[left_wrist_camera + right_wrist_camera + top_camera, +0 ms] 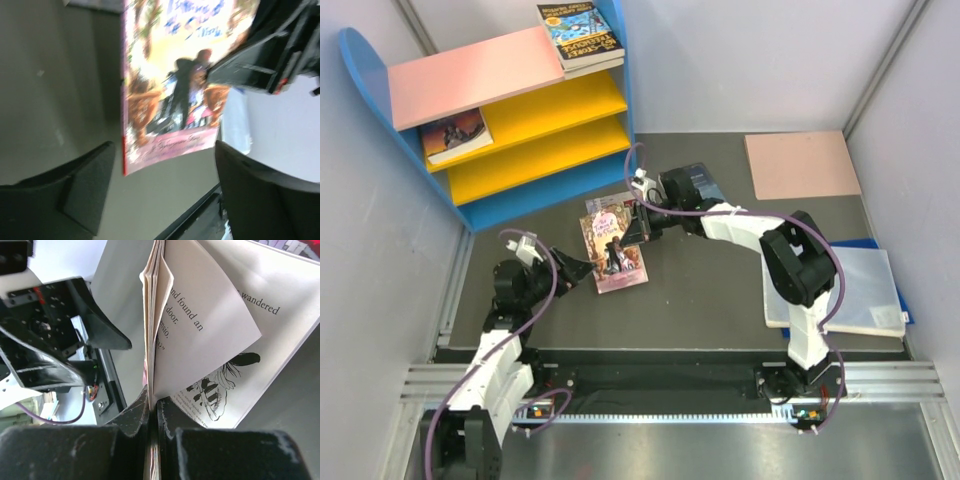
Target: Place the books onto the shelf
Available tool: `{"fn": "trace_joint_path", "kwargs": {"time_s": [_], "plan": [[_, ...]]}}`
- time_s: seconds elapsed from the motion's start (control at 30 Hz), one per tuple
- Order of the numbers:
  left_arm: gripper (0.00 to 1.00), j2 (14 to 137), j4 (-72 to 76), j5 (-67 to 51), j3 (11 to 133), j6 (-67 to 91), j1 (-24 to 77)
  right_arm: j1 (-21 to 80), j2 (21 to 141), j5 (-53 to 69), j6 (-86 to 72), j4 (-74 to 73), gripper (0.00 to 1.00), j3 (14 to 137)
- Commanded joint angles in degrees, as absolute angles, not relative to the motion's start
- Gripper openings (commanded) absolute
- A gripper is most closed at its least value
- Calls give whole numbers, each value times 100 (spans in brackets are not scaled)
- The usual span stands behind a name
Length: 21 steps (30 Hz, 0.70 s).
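Note:
The shelf (pixel 380 110) stands at the back left, with blue sides, a pink top and yellow boards. A blue-yellow cartoon book (pixel 580 33) lies on its top at the right end. A dark orange-brown book (pixel 455 136) lies on the upper yellow board. My right gripper (pixel 640 217) is shut on the right edge of the pink-purple book (pixel 614 250), and its pages (pixel 210 310) fan open above the fingers (pixel 135 415). My left gripper (pixel 586 268) stands open just left of that book (pixel 170 95), with nothing between its fingers (pixel 75 190). A navy book (pixel 708 183) lies partly under the right arm.
A flat pink board (pixel 803 165) lies at the back right. A large pale blue-white pad (pixel 870 290) lies at the right, beside the right arm's base. Grey walls close in the table on the left, back and right.

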State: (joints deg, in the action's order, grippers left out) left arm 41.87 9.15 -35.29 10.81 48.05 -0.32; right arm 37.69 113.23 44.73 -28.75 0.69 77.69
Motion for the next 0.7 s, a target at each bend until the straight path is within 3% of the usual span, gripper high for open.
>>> {"fn": "trace_joint_path", "kwargs": {"time_s": [0.0,0.07,0.47,0.67], "plan": [[73,4376,2329,-3771,984,4834,-18,3762,11022,4755,-3014,500,0,7945],[65,4613,2320,-3744,1011,4817,184,3762,11013,4790,-3085,571,0,7945],[63,5141,2003,-2989,1274,4491,641,3674,10916,4825,-3146,554,0,8226],[56,5589,2310,-2874,1327,4482,993,3656,10898,4851,-3181,580,0,8297]]}}
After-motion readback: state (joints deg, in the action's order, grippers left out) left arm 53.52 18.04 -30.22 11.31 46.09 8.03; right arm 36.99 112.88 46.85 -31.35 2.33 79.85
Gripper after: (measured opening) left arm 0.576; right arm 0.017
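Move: The pink storybook, already held up in the right hand, has its middle about 5 cm ahead of the left hand, 7 cm to its right and 2 cm below. From the left hand, the red-picture book on the table lies some 12 cm ahead, 8 cm right, and the blue book 15 cm ahead, 24 cm right, both about 10 cm below. The storybook's middle is roughly 3 cm left and 2 cm back of the right hand, 1 cm lower. Left hand eases about 3 cm right and down towards the storybook's near edge, partly closing; right lifts 2.5 cm. ##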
